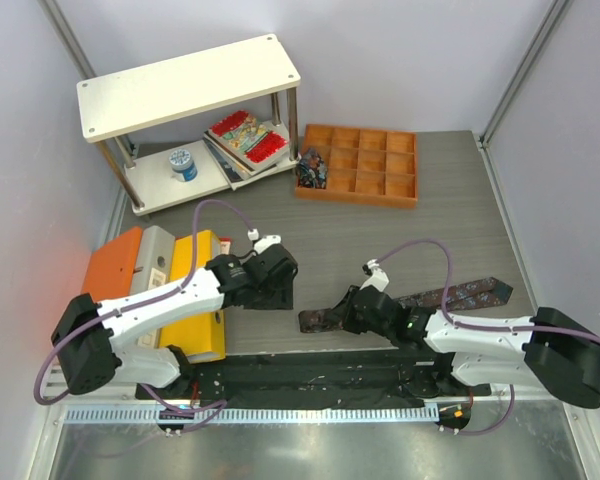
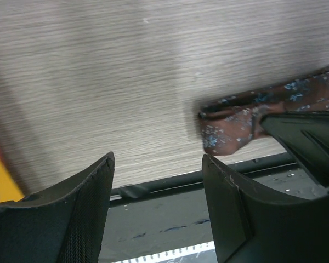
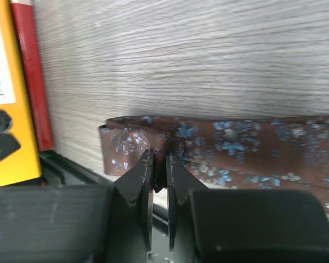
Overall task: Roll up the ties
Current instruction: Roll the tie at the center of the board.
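A dark brown tie [image 1: 460, 294] with small blue flecks lies along the near part of the table, its narrow end [image 1: 315, 320] folded over at the left. My right gripper [image 1: 352, 318] is shut on a pinch of the tie [image 3: 241, 145] near that folded end, the fabric caught between its fingertips [image 3: 160, 161]. My left gripper [image 1: 273, 297] hovers open to the left of the folded end, nothing between its fingers [image 2: 85, 203]. In the left wrist view the tie's end [image 2: 225, 129] lies just past the right finger.
An orange compartment tray [image 1: 365, 165] stands at the back with small dark items in one cell. A white two-level shelf [image 1: 185, 85] holds red patterned books [image 1: 248, 138] and a blue spool [image 1: 183, 163]. Orange, grey and yellow boxes [image 1: 195, 290] lie at the left.
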{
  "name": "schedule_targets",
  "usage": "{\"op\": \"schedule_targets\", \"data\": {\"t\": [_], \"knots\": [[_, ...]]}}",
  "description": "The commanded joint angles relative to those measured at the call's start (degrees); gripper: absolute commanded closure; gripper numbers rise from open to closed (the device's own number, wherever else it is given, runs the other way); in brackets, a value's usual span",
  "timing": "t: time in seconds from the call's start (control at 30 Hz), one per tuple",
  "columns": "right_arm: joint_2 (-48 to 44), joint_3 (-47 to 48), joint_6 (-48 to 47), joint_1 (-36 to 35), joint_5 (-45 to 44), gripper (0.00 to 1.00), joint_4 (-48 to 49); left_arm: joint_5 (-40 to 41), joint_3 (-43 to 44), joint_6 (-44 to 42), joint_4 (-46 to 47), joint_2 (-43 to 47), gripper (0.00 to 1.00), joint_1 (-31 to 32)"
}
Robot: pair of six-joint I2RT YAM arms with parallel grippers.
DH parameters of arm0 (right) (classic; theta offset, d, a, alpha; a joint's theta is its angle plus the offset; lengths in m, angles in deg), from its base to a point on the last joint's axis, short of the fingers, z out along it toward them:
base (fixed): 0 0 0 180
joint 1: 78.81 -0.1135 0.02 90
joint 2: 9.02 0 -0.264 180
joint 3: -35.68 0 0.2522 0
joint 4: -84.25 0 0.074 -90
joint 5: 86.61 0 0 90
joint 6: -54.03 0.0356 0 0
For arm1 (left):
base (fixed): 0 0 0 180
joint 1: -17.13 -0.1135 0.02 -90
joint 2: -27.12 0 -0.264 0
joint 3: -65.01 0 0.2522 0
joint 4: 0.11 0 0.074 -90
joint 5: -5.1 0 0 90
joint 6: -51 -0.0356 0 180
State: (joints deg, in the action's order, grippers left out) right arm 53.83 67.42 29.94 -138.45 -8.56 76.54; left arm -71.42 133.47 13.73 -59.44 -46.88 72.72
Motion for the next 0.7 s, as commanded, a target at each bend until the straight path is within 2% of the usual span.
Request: {"op": "schedule_targets", "data": {"t": [0.0, 0.43, 0.57, 0.67], "knots": [[2.36, -1.28, -0.87, 0.22, -3.0, 0.99, 3.27, 1.64, -0.99, 3.69, 5.65, -1.76, 0.35, 2.67], [8.08, -2.42, -0.87, 0.22, -5.98, 0.99, 3.36, -3.63, -8.03, 6.86, 20.95, -7.47, 0.34, 7.25], [8.6, -2.6, -0.96, 0.22, -5.9, 0.99, 3.71, -2.41, -8.2, 6.95, 22.44, -7.92, 0.35, 7.6], [8.78, -2.51, -1.13, 0.22, -5.81, 0.99, 3.63, -0.03, -10.38, 9.14, 23.4, -4.25, 0.36, 8.04]]}}
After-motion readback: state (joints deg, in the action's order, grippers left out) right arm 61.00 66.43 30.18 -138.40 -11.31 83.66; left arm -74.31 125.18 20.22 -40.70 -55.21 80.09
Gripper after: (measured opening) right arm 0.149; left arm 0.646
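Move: The rolled end of the tie lies roughly 10 cm to the right of the left hand, about 2 cm back and 8 cm below. From the right hand, already pinching the tie beside it, the rolled end is some 4 cm left, 1 cm back and 2 cm lower. The yellow binder stands about 20 cm left of the left hand, level with it fore and aft; the tie's loose end lies some 38 cm right of the right hand and 6 cm ahead. The tie's rolled end is brought down to the board by the right hand, which keeps its pinch, sinks about 2 cm and then edges forward 1 cm. Meanwhile the left hand, fingers staying open, comes in from the left, sinking some 6 cm and travelling about 5 cm right and a little back, then levelling off to slide right beside the roll. ##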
